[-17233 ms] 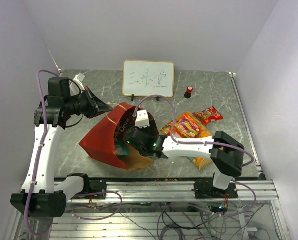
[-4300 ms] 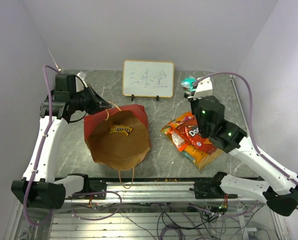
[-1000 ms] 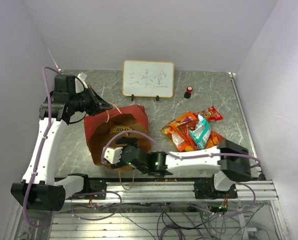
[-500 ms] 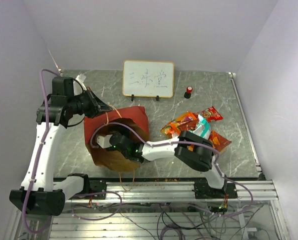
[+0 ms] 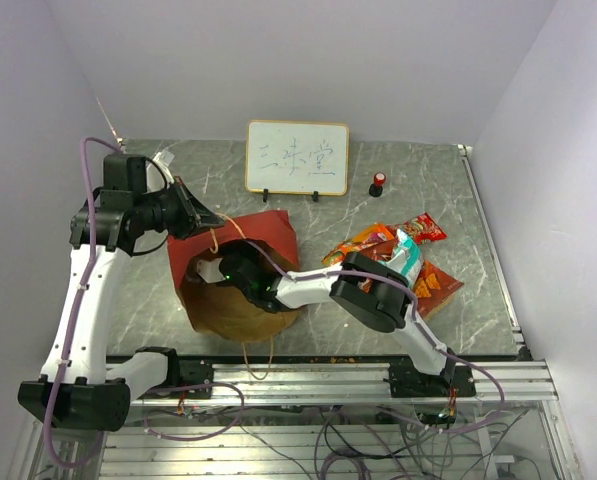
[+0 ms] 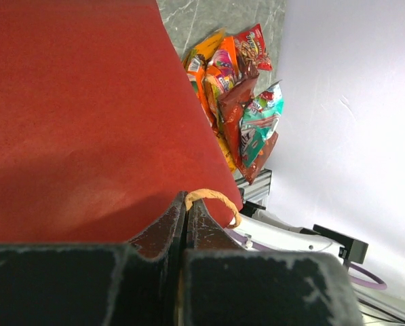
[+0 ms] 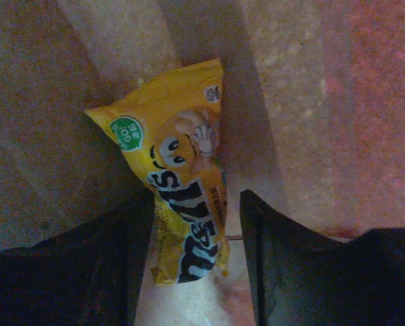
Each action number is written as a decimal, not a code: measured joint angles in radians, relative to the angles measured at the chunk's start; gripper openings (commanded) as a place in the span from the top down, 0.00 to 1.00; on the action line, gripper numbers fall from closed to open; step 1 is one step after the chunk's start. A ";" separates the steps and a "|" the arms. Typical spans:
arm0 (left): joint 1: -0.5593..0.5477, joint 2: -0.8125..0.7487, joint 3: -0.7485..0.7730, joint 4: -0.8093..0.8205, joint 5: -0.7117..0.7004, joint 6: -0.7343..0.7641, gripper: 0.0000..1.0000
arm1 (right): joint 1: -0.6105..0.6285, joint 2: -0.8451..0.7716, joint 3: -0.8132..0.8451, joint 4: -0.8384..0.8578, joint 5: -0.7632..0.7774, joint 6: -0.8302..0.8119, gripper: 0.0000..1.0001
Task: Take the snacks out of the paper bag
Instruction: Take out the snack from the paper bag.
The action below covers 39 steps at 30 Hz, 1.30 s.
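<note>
The paper bag [image 5: 218,315] lies on its side with its mouth open, red outside [image 6: 80,109] and brown kraft inside [image 7: 290,102]. My left gripper [image 5: 200,215] is shut on its upper rim at a string handle [image 6: 212,200] and holds the mouth up. My right gripper [image 5: 230,270] is inside the bag and open. Its fingers stand on either side of a small yellow candy packet [image 7: 185,204] without closing on it. Several snack packets [image 5: 393,260] lie piled on the table right of the bag, a teal-white one on top; they also show in the left wrist view [image 6: 239,102].
A small whiteboard [image 5: 297,157] stands at the back of the table. A red-capped black bottle [image 5: 377,183] stands to its right. The bag's second string handle [image 5: 258,352] hangs toward the near metal rail.
My right arm has swung from the bag's near edge deeper into the bag, up to the yellow packet. The left gripper and the snack pile have stayed put.
</note>
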 measured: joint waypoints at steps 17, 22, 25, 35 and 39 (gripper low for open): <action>0.000 -0.010 0.023 -0.027 0.001 0.015 0.93 | 0.002 -0.061 -0.031 -0.091 -0.095 0.041 0.81; 0.000 0.013 0.026 -0.025 0.003 0.014 0.93 | 0.044 -0.171 -0.136 -0.099 -0.106 0.072 0.83; 0.000 0.016 0.026 -0.018 0.006 0.000 0.93 | 0.094 -0.258 -0.207 -0.109 -0.101 0.113 0.84; 0.000 0.009 0.021 0.013 0.011 -0.022 0.93 | 0.272 -0.614 -0.401 -0.239 -0.079 0.384 0.88; 0.000 0.023 0.025 0.062 0.050 -0.100 0.93 | 0.275 -0.747 -0.402 -0.315 -0.055 0.435 0.88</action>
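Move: The yellow M&M's packet lies inside the paper bag between the right hand's open fingers, its middle about 2 cm ahead, 2 cm left and 1 cm below the hand. The near lower rim of the bag mouth is roughly 22 cm back and 6 cm right of this hand; the teal snack bag on the pile is some 41 cm right and 9 cm back. From the left hand, the packet is about 8 cm ahead, 8 cm left and 27 cm lower. The right hand settles about a centimetre lower and farther left as its half-open fingers shut on the printed end of the M&M's packet and pinch it. It then draws the packet back some 18 cm towards the bag mouth, climbing about 12 cm and easing right, mostly upward at the end, while the wrist turns about 25 degrees so the fingertips swing left; the left hand keeps its shut fingers on the bag's handle and drifts up only a little. ##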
